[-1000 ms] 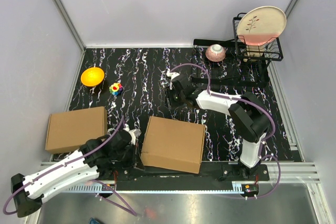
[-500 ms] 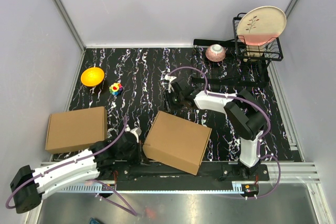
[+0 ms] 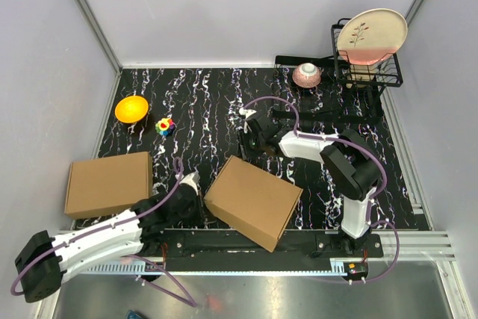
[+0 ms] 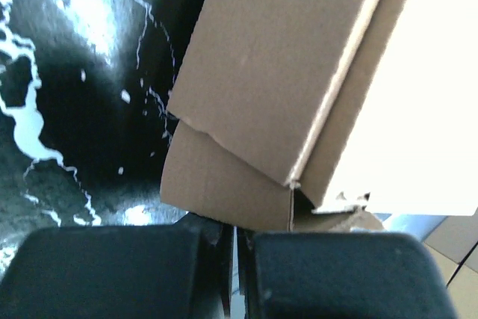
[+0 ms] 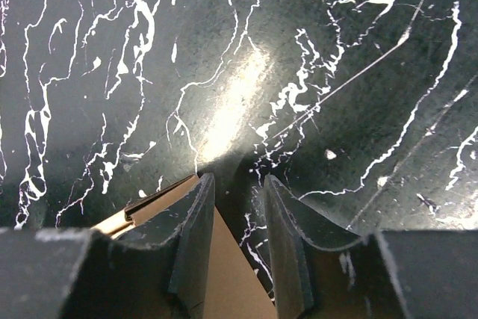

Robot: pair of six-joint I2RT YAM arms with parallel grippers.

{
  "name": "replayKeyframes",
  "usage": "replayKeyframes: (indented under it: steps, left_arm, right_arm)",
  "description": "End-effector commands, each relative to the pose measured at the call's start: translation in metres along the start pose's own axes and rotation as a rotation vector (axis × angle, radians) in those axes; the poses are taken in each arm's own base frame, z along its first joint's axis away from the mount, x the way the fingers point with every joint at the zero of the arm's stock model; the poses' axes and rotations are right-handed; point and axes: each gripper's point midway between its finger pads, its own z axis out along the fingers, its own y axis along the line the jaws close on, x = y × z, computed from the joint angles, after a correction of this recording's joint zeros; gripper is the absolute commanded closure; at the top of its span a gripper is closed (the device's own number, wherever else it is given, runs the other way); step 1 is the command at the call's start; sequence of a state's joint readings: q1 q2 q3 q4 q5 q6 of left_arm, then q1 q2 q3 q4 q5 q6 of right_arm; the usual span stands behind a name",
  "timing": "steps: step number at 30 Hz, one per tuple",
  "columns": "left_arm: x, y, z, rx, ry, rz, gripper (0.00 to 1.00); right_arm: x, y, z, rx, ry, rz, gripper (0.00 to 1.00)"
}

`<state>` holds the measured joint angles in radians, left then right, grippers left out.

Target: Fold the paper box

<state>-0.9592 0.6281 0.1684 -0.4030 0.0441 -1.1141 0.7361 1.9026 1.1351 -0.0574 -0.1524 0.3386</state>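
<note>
The paper box point(image 3: 252, 201) lies closed on the black marbled table, turned so one corner points away from the arms. My left gripper point(image 3: 190, 189) sits shut against the box's left corner. In the left wrist view the brown paper box point(image 4: 291, 72) fills the upper right of the frame, with a lower panel ending just past the closed left gripper point(image 4: 237, 238). My right gripper point(image 3: 250, 142) hovers open at the box's far corner. In the right wrist view that right gripper point(image 5: 237, 184) has nothing clamped, and the paper box's corner point(image 5: 228, 282) lies beneath its fingers.
A second plain brown carton point(image 3: 108, 183) lies at the left. An orange bowl point(image 3: 131, 108) and a small colourful toy point(image 3: 165, 125) sit at the back left. A pink bowl point(image 3: 307, 75) and a wire rack point(image 3: 367, 72) holding a plate point(image 3: 371, 35) stand at the back right.
The paper box has turned clockwise and shifted slightly right, its far corner now under the right gripper. My left arm has swung right with its left corner. The right jaws have narrowed a little.
</note>
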Motion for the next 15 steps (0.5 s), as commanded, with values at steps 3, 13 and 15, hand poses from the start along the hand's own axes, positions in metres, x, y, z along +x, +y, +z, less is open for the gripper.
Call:
replayKeyframes:
  steps: [3,13,15]
  left_arm:
    - [-0.054,-0.047,0.012,0.134,-0.161,0.026,1.0]
    - [-0.082,-0.07,0.039,0.175,-0.216,0.083,1.0]
    - [-0.085,-0.065,0.044,0.15,-0.236,0.083,1.0]
  right_arm:
    - [0.027,0.005,-0.011,-0.023,0.076,-0.001,0.62]
    - [0.047,0.018,-0.01,-0.067,0.124,-0.017,0.64]
    - [0.051,0.022,-0.01,-0.079,0.135,-0.016,0.64]
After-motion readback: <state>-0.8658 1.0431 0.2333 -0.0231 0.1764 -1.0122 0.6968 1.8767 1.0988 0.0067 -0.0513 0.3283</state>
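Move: Just beside the left hand, the paper box sits askew, its left corner by the shut fingertips and its middle about 14 cm to the right and 4 cm ahead. A second cardboard box lies some 28 cm left and 10 cm ahead, and the flower toy 12 cm left and 27 cm ahead. From the right hand, at the box's far corner, its middle is about 14 cm back and 3 cm left; the pink bowl stands roughly 23 cm ahead and 19 cm right. Pushing low and level along the table, the left hand keeps its shut fingertips against the near-left side of the paper box, going forward at first, then mostly right, about 5 cm in all. The right hand travels ahead of it at the far corner, some 4 cm forward and right, turning slightly clockwise with its fingers staying part open. ##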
